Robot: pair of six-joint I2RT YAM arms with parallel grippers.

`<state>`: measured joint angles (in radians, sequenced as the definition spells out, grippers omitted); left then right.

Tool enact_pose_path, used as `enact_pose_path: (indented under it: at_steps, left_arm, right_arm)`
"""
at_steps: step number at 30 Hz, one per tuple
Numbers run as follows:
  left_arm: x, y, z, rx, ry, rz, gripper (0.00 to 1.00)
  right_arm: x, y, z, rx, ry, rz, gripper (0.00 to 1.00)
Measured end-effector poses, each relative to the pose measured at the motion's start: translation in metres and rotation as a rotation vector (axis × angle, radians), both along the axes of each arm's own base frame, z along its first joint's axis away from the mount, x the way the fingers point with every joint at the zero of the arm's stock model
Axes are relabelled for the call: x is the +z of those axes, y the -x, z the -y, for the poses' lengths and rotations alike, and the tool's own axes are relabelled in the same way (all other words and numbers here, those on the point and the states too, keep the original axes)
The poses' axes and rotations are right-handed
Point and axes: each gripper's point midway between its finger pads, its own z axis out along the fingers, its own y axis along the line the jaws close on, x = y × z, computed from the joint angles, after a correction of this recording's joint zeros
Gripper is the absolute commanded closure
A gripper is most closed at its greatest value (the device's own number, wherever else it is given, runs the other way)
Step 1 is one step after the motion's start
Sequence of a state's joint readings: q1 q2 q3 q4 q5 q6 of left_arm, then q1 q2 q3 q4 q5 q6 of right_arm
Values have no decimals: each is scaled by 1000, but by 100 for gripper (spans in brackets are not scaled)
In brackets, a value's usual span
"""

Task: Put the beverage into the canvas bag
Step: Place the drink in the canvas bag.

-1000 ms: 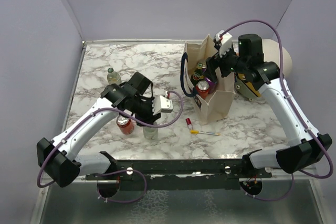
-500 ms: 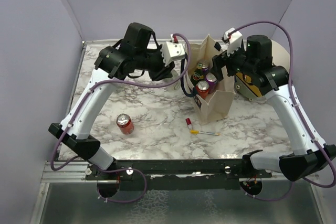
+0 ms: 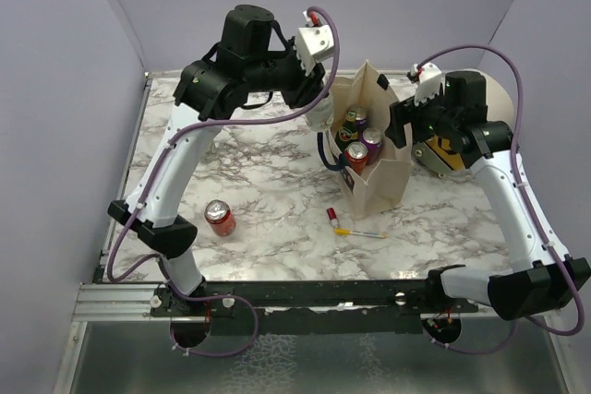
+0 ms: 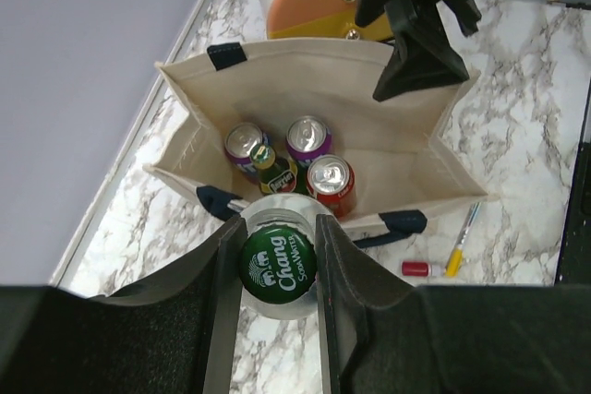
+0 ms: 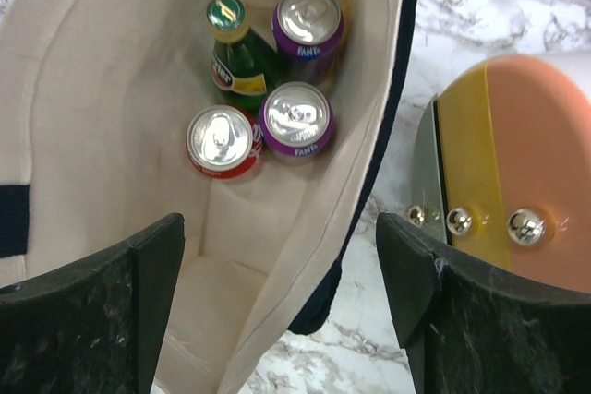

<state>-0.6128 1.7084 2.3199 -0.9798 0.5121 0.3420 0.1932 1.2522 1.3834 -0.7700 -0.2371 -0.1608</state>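
The beverage is a clear glass bottle (image 4: 278, 262) with a green Chang soda water cap, and my left gripper (image 4: 279, 228) is shut on its neck. It hangs above the near-left rim of the canvas bag (image 4: 388, 149). From above, the left gripper (image 3: 314, 106) and bottle (image 3: 325, 120) sit high at the left edge of the bag (image 3: 380, 186). The bag (image 5: 111, 89) holds two purple Fanta cans, a red can and a green bottle. My right gripper (image 5: 277, 237) is open and straddles the bag's right wall without pinching it; from above, this gripper (image 3: 399, 126) is at the bag's right side.
A red can (image 3: 220, 218) stands on the marble table's front left. A small red marker (image 3: 332, 216) and a yellow pen (image 3: 362, 233) lie in front of the bag. A cream-and-orange cylindrical container (image 3: 494, 99) lies to the right of the bag, close to my right arm.
My left arm lifted the bottle from the front of the table, swung it up and back, then right to the bag's left rim. My right gripper drew back from over the bag's middle to its right wall.
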Motion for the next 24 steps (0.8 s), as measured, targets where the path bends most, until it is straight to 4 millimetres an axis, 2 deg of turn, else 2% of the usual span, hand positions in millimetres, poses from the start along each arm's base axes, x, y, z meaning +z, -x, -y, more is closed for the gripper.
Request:
enact_pose_path:
  at_steps: [6, 11, 20, 24]
  left_arm:
    - [-9, -13, 40, -11, 15, -14, 100]
    - [-22, -19, 69, -13, 16, -27, 100]
    - [-31, -34, 90, 10, 70, -50, 100]
    - [-55, -44, 100, 17, 72, -86, 100]
  right_arm:
    - [-24, 11, 8, -15, 14, -74, 18]
    - [-30, 21, 11, -4, 31, -93, 17]
    - [-32, 44, 10, 55, 50, -125, 15]
    - [-37, 51, 13, 71, 72, -152, 15]
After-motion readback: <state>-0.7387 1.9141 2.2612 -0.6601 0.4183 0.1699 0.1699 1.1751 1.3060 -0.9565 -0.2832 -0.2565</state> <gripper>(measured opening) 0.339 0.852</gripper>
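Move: From the left hand, already gripping the clear Chang bottle, the canvas bag's middle is about 15 cm to the right, 7 cm ahead and 30 cm below. Inside the bag, the red can stands some 13 cm right, 8 cm ahead and 38 cm below this hand; the green Perrier bottle is roughly 10 cm right, 13 cm ahead and 34 cm below. From the right hand, the bag's middle lies about 5 cm ahead, 5 cm left and 14 cm below. Carry the held Chang bottle with the left gripper about 10 cm to the right across the bag's near-left rim and over its open mouth, sinking some 5 cm and easing forward as you go; keep the grip and the wrist nearly steady. Meanwhile draw the open right gripper back about 5 cm and down 3 to 4 cm, tipping its fingers further down. ##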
